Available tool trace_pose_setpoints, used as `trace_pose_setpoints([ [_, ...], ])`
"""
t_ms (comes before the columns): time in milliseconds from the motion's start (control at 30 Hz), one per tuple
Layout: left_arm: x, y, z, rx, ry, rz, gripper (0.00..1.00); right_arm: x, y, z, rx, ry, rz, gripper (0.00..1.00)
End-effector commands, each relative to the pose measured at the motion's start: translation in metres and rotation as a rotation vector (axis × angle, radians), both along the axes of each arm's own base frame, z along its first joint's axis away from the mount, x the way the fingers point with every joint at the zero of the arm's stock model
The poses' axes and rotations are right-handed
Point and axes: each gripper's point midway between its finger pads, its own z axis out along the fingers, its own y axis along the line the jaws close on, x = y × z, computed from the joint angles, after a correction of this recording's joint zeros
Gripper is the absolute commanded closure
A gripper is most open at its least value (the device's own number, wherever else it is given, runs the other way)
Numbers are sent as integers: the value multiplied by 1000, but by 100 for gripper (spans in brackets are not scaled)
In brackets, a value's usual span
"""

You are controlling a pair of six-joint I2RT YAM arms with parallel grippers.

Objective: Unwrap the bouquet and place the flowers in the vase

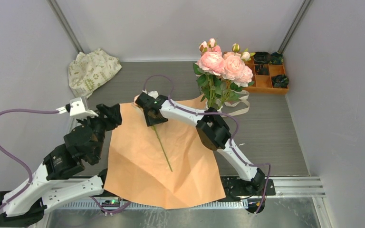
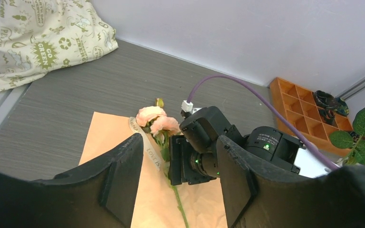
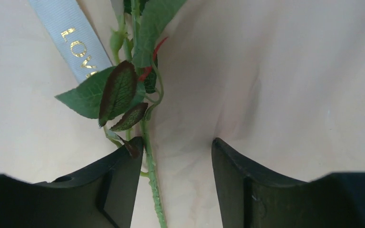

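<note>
The bouquet's paper [image 1: 180,166] lies spread flat on the table, orange side up. One of the flowers lies on it, its pink blooms [image 2: 157,121] at the far end and its thin green stem [image 1: 163,151] running toward me. My right gripper [image 1: 151,118] hovers low over that stem [image 3: 152,185], open, with the stem just inside its left finger [image 3: 123,175]. The cream ribbon [image 3: 76,42] lies beside the leaves [image 3: 114,92]. Other flowers [image 1: 223,66] stand in the white vase [image 1: 213,104], which the leaves mostly hide. My left gripper [image 1: 111,116] is open at the paper's left edge, holding nothing.
An orange compartment tray [image 1: 266,80] with dark items stands at the back right. A cream patterned cloth [image 1: 92,71] is bunched in the back left corner. More cream ribbon [image 1: 240,108] trails on the table by the vase. Walls close in on three sides.
</note>
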Motion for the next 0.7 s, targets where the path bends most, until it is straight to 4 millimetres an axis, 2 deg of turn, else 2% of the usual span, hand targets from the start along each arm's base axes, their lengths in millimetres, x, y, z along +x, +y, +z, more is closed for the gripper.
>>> trace_pose_setpoints([
  [0,4,-2,8,-26,-24,21,41,7,19,26,94,-19,16,40],
  [133,5,-4,6,-27,-25,19,40,8,21,19,100,-7,18,44],
  [300,5,-6,4,-22,-20,17,40,6,26,9,122,19,22,54],
  [500,5,-4,3,-22,-19,22,40,0,32,-5,134,59,36,69],
  [667,4,-3,1,-21,-17,24,40,0,32,-4,142,58,37,81],
])
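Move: The lone flower's stem already passes between the right hand's open fingers, close to the left finger: about 2 cm left of the hand point, level with it fore and aft and 1 cm below. Its blooms lie roughly 10 cm ahead and 5 cm left, the LOVE ribbon some 4 cm ahead and 6 cm left. The vase stands around 24 cm right and 5 cm back. From the left hand the stem is about 12 cm ahead, 10 cm right and 34 cm down. Sliding left about 2 cm, low over the orange paper, the right hand centres itself on the stem while its half-open fingers close most of the way around it, just below the leaves. The wrist rolls some 5 degrees, its left side rising, and the hand settles slightly lower towards the paper. ##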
